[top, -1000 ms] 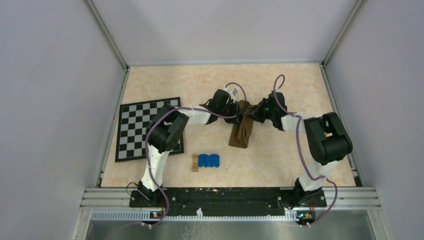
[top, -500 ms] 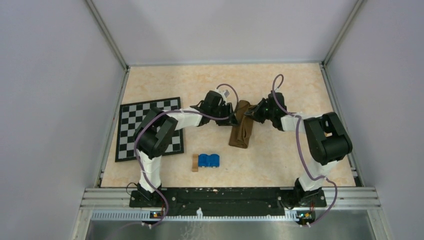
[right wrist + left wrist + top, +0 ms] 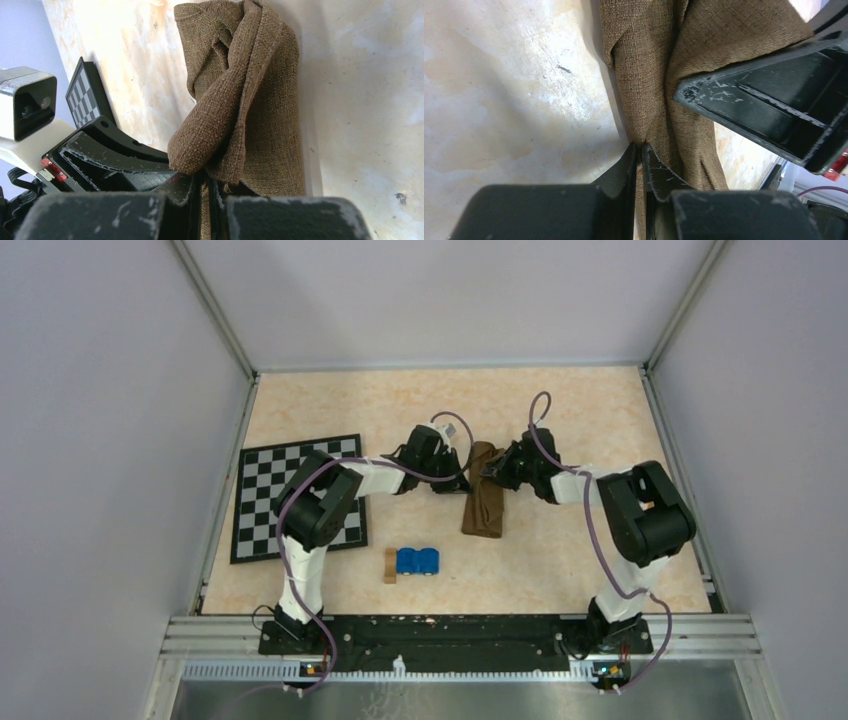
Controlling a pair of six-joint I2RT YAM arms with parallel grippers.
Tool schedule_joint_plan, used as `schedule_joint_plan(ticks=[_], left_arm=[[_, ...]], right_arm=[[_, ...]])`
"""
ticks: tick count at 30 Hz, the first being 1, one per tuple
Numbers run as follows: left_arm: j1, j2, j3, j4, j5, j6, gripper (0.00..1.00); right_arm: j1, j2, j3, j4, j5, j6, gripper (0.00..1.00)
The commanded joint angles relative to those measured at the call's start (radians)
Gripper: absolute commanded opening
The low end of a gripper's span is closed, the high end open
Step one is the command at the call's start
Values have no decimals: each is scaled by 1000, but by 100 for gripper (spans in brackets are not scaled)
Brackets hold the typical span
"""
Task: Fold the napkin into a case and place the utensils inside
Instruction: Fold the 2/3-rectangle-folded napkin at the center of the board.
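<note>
The dark brown napkin (image 3: 485,510) lies on the table as a long narrow folded strip, the case, running from far to near. My left gripper (image 3: 465,480) is shut on a fold along the strip's left edge about midway along its length, with cloth pinched between the jaws (image 3: 640,148). From the other side, my right gripper (image 3: 497,472) is shut nearer the far end, where bunched cloth (image 3: 235,100) rises from its tips (image 3: 206,184). The two grippers face each other a few centimetres apart. The utensils are out of view.
A black-and-white checkered mat (image 3: 295,495) lies to the left under the left arm. Near the front sit a blue object (image 3: 418,561) and a small tan wooden block (image 3: 390,565). Grey walls enclose the table on three sides.
My left gripper drew back to the left, opened, then shut on the napkin's left edge. The right gripper shifted slightly left, still shut on the cloth.
</note>
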Motion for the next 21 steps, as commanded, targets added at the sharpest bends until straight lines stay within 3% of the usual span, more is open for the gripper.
schedule_joint_plan(ticks=[1, 4, 9, 12, 16, 21], left_arm=[[-10, 20, -24, -8, -9, 18, 11], [-8, -3, -35, -11, -11, 29, 15], [10, -144, -137, 32, -82, 14, 48], [16, -193, -155, 43, -87, 17, 61], [-7, -131, -49, 5, -7, 17, 70], [-67, -47, 35, -64, -65, 44, 71]], right_arm=[[24, 39, 49, 36, 22, 14, 0], [28, 59, 57, 38, 35, 15, 0], [28, 80, 61, 40, 42, 5, 0], [28, 78, 58, 39, 42, -1, 0], [28, 78, 56, 42, 42, 2, 0], [27, 74, 65, 40, 34, 4, 0]])
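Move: My left fingers are nearly shut at the left edge of the folded napkin; its middle lies about 3 cm to their right, level front-to-back, about 2 cm lower. From my right hand, which already pinches the upper flap, the napkin's middle is roughly 4 cm back, 1 cm left and 3 cm down. Nearest my left hand otherwise are the blue toy car, some 15 cm back and 10 cm left, and the wooden block, 15 cm back and 15 cm left. With my right fingers still shut on the flap, I lower it about 1.5 cm onto the napkin, easing slightly forward and left, then hold it there. My left fingers open wide and let go of the left edge. That hand rises about 3 cm, swinging out left and back some 2 cm and then returning rightwards over the edge. ##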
